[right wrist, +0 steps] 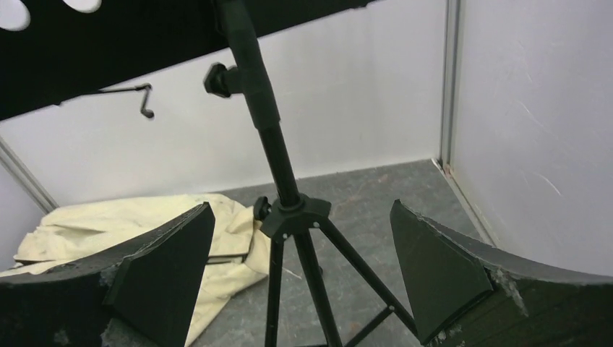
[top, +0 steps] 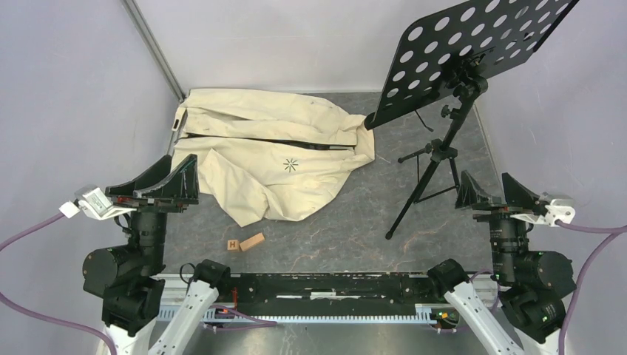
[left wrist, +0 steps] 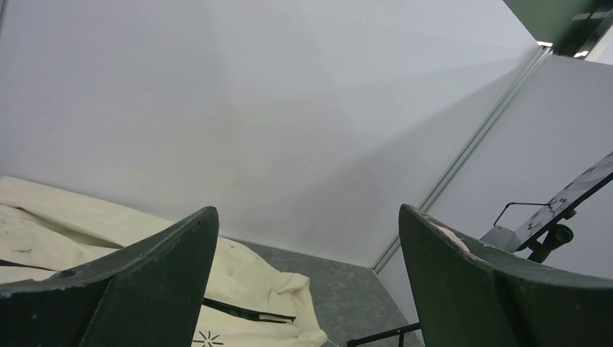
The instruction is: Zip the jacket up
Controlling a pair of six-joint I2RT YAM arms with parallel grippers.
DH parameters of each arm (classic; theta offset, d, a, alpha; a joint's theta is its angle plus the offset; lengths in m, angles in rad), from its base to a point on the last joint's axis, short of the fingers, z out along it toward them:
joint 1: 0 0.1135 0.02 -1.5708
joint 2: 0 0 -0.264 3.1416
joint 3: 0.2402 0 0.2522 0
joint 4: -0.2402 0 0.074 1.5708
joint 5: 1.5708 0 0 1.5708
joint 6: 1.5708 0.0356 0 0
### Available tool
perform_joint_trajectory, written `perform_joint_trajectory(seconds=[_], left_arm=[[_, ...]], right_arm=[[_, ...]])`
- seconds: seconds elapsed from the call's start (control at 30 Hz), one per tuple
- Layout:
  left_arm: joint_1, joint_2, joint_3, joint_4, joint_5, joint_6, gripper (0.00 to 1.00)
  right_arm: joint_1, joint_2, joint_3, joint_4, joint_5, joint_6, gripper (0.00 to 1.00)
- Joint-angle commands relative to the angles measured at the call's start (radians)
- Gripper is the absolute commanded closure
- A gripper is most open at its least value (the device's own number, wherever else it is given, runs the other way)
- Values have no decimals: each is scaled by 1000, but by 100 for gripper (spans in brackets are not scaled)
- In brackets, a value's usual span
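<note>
The cream jacket (top: pixel 273 148) lies crumpled at the back left of the grey table, with its black starburst logo (top: pixel 290 164) facing up. A dark zipper line (top: pixel 296 142) runs across it from left to right. My left gripper (top: pixel 182 160) hovers open at the jacket's near left edge and holds nothing. In the left wrist view the left gripper (left wrist: pixel 307 210) points over the jacket (left wrist: pixel 246 278) toward the back wall. Far from the jacket, my right gripper (top: pixel 484 181) stands open at the right. In the right wrist view the right gripper (right wrist: pixel 302 206) is empty, and the jacket (right wrist: pixel 108 220) lies beyond it.
A black music stand (top: pixel 473 52) on a tripod (top: pixel 429 174) stands right of the jacket, directly ahead of my right gripper; its pole (right wrist: pixel 271 130) runs down the middle of the right wrist view. Two small wooden blocks (top: pixel 251 241) lie near the front. Grey walls close in the table.
</note>
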Motion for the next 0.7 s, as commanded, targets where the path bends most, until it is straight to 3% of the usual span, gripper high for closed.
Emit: perform_joint_trajectory(seconds=[0.0, 0.23, 0.37, 0.67], left_arm=[[5, 27, -6, 25, -8, -21, 0], [5, 60, -18, 25, 12, -25, 0], [6, 73, -28, 18, 19, -28, 0], [5, 77, -66, 12, 25, -29, 0]], right_arm=[[-2, 21, 9, -103, 79, 59, 1], [-2, 97, -1, -270, 36, 147, 1], [-1, 91, -64, -370, 68, 290, 1], [0, 155, -182, -383, -222, 310, 1]])
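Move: The right end of the jacket's zip lies about 38 cm ahead of the left gripper, 14 cm to its right and some 46 cm below; the jacket's star mark is about 28 cm straight ahead of that gripper, equally low. From the right gripper the same zip end is roughly 32 cm ahead, 11 cm left and 38 cm below. The music stand's tripod hub stands about 14 cm straight ahead of the right gripper, 18 cm lower. Sink the right gripper about 16 cm in front of the music stand's legs, easing a little forward first and then about 4 cm left, while tipping the fingers down some 30 degrees towards the table. Bring the left gripper gently forward and down towards the jacket, tipping it slightly down. Keep both wide open, touching nothing. ##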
